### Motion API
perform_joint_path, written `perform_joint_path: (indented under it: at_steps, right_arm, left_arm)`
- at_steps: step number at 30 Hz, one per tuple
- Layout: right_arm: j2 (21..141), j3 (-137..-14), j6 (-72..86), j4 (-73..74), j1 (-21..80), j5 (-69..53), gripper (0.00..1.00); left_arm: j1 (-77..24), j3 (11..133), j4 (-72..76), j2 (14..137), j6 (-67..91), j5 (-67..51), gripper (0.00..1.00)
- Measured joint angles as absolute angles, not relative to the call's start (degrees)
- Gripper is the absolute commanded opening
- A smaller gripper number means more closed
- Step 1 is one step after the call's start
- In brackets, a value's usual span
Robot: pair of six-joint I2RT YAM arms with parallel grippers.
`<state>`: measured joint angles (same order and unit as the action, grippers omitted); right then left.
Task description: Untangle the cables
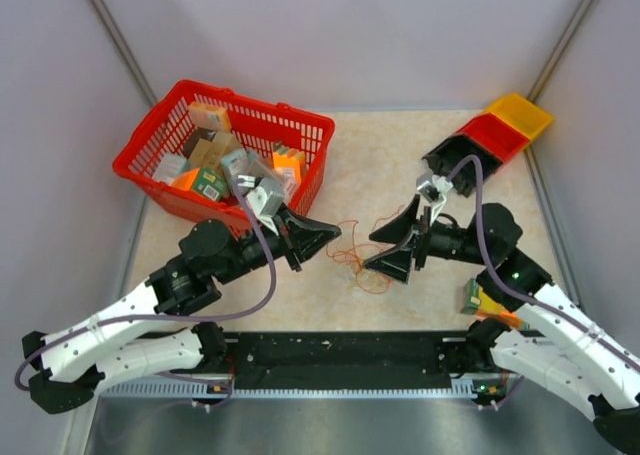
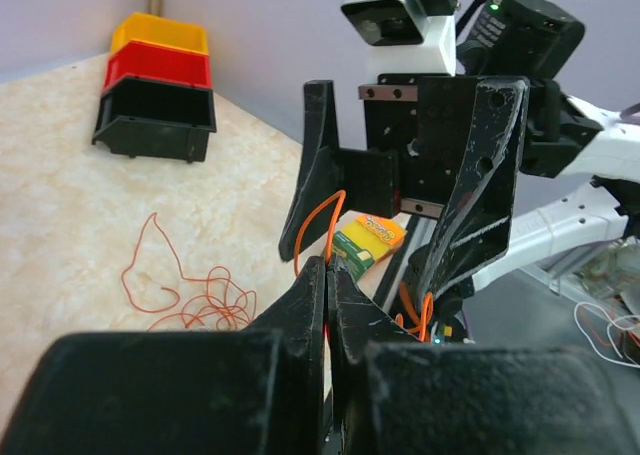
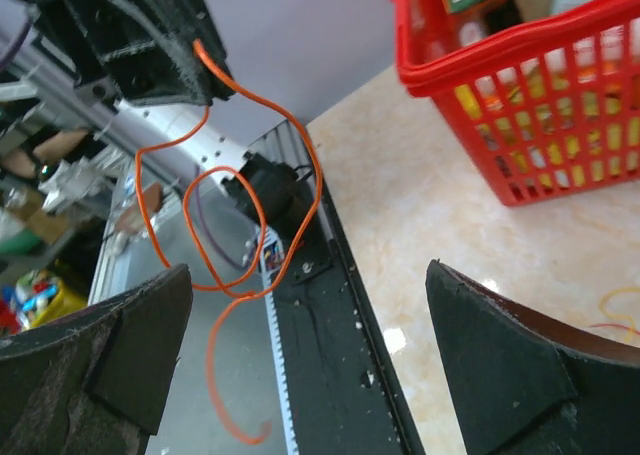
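The cables are thin orange wires. A loose tangle of them (image 1: 370, 277) lies on the beige table between the two grippers and also shows as the tangle (image 2: 200, 303) in the left wrist view. My left gripper (image 1: 334, 237) is shut on one orange strand (image 2: 331, 225), which rises from its closed tips (image 2: 328, 267). In the right wrist view that strand (image 3: 255, 200) hangs in loops from the left gripper (image 3: 170, 50), down past the table's near edge. My right gripper (image 1: 388, 243) faces the left one, open, with nothing between its fingers (image 3: 500, 365).
A red basket (image 1: 140, 167) full of small boxes stands at the back left, right behind the left arm. Stacked black, red and yellow bins (image 1: 500, 135) sit at the back right. A green-yellow box (image 1: 480, 297) lies by the right arm. A black rail (image 1: 340, 350) runs along the near edge.
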<state>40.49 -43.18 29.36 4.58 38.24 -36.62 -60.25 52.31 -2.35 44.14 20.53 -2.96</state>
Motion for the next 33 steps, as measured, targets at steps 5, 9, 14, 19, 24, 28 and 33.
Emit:
perform_joint_path:
  at_steps: [5,9,14,19,24,28,33]
  right_arm:
    - [41.8,-38.3,31.3,-5.8,39.8,-43.1,0.99]
    - [42.2,-35.1,34.9,-14.7,40.5,-46.5,0.98]
    - [42.1,-33.3,38.7,-21.3,41.6,-47.2,0.93]
    - [42.0,-33.3,40.3,-23.0,42.9,-45.7,0.70]
    - [42.0,-33.3,40.2,-21.7,43.4,-41.3,0.00]
    - [40.4,-33.3,39.8,-15.9,43.5,-33.3,0.00]
    - [37.4,-33.5,38.5,-6.4,43.6,-18.3,0.00]
  left_arm:
    - [-60.2,52.3,-1.5,45.7,21.5,-5.2,0.00]
    - [-60.2,52.3,-0.8,46.2,22.3,-6.3,0.00]
    - [-60.2,52.3,-0.3,47.0,22.7,-6.3,0.00]
    - [-60.2,52.4,-0.4,48.8,22.9,-4.8,0.00]
    - [-60.2,52.5,-0.9,50.7,23.3,-4.1,0.00]
    - [-60.2,52.8,-2.0,50.7,23.4,-2.8,0.40]
    - [-60.2,53.0,-5.0,48.5,23.1,1.9,0.85]
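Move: The orange cable held in the left fingers loops down beside the open right fingers, its nearest strand about 3 cm back and 4 cm left of the right hand. From the left hand that strand is roughly level front to back, 3 cm right and 2 cm lower. The cable tangle on the table lies about 5 cm ahead of the right hand, 1 cm left and 30 cm below; the red basket about 25 cm ahead, 28 cm left and 22 cm below. Right hand draws back 4 cm, then comes forward 7 cm, closing on the orange cable before the left opens. ##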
